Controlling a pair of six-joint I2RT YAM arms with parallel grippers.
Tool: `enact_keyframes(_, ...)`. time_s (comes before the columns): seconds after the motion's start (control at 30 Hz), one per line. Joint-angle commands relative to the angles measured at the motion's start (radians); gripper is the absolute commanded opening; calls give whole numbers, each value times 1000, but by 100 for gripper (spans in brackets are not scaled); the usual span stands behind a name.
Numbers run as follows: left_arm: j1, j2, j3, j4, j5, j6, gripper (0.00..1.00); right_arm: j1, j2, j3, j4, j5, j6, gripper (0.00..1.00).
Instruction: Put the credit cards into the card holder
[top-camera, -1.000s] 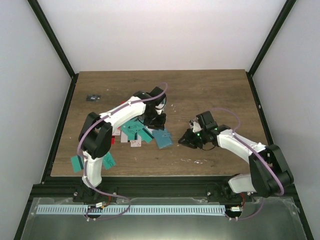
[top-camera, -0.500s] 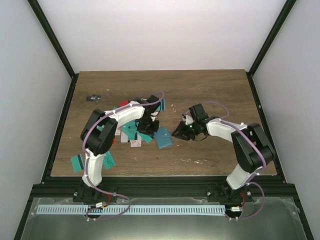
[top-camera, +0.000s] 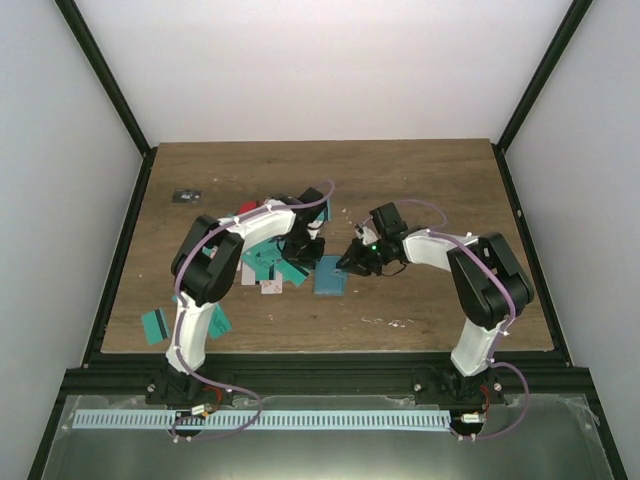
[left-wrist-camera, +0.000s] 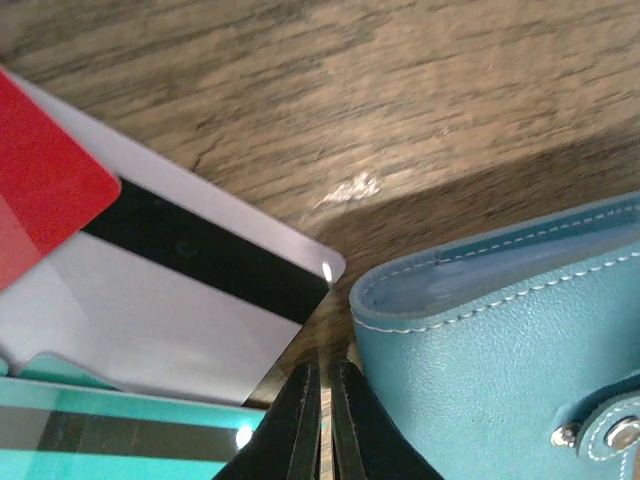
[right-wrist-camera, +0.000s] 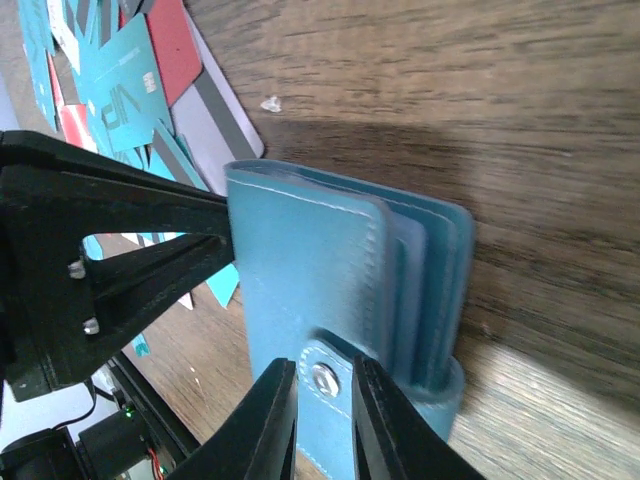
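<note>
The blue-teal card holder (top-camera: 328, 278) lies closed on the wooden table, between both grippers. My right gripper (right-wrist-camera: 322, 385) is partly open at the holder's (right-wrist-camera: 310, 270) snap strap, one finger on each side of the metal stud. My left gripper (left-wrist-camera: 321, 372) is shut with nothing between its fingers, tips down on the wood beside the holder's (left-wrist-camera: 500, 350) stitched edge. In the top view the left gripper (top-camera: 303, 252) is left of the holder and the right gripper (top-camera: 348, 265) at its right edge. Credit cards (top-camera: 262, 262) lie piled to the left: a white black-striped one (left-wrist-camera: 170, 300), a red one (left-wrist-camera: 40, 170) and a teal one (left-wrist-camera: 100, 430).
Two loose teal cards (top-camera: 153, 325) (top-camera: 218, 320) lie near the table's front left edge. A small dark object (top-camera: 185, 195) sits at the back left. Black frame rails border the table on the left, right and front.
My left gripper closed and slid up against the holder's left edge. My right arm swung left to the holder and closed a little on its strap. The holder turned squarer.
</note>
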Motion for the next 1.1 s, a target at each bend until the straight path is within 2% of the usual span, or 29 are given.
enact_keyframes(0.0,-10,30,42,-17,14,0,7,25,23,41,22,-26,11,18)
enact_keyframes(0.5,-44,8,16,-32,-23,-87,8,36,3,-15,123,-42,91,18)
enact_keyframes(0.77,-40,-45,24,-44,-99,-102,19,34,-67,88,41,-9,25,20)
enact_keyframes(0.87,-33,-79,49,-68,-128,-101,24,30,-105,164,-21,13,-17,30)
enact_keyframes(1.07,-8,-199,95,-103,-195,-101,36,-16,-221,264,-141,84,-92,62)
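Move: The card holder stands closed between the two hands: its middle is about 4 cm right of and 2 cm behind the left fingertips, which are at its spine. From the right fingertips, which are at its clasp edge, its middle is some 3 cm left, 1 cm back and 2 cm down. Left of the left hand, a white striped card lies about 3 cm over and 2 cm ahead, a teal card roughly 5 cm over and 1 cm back. Right fingertips push the clasp leftward against left fingers; both open and rise, right some 10 cm and forward. ##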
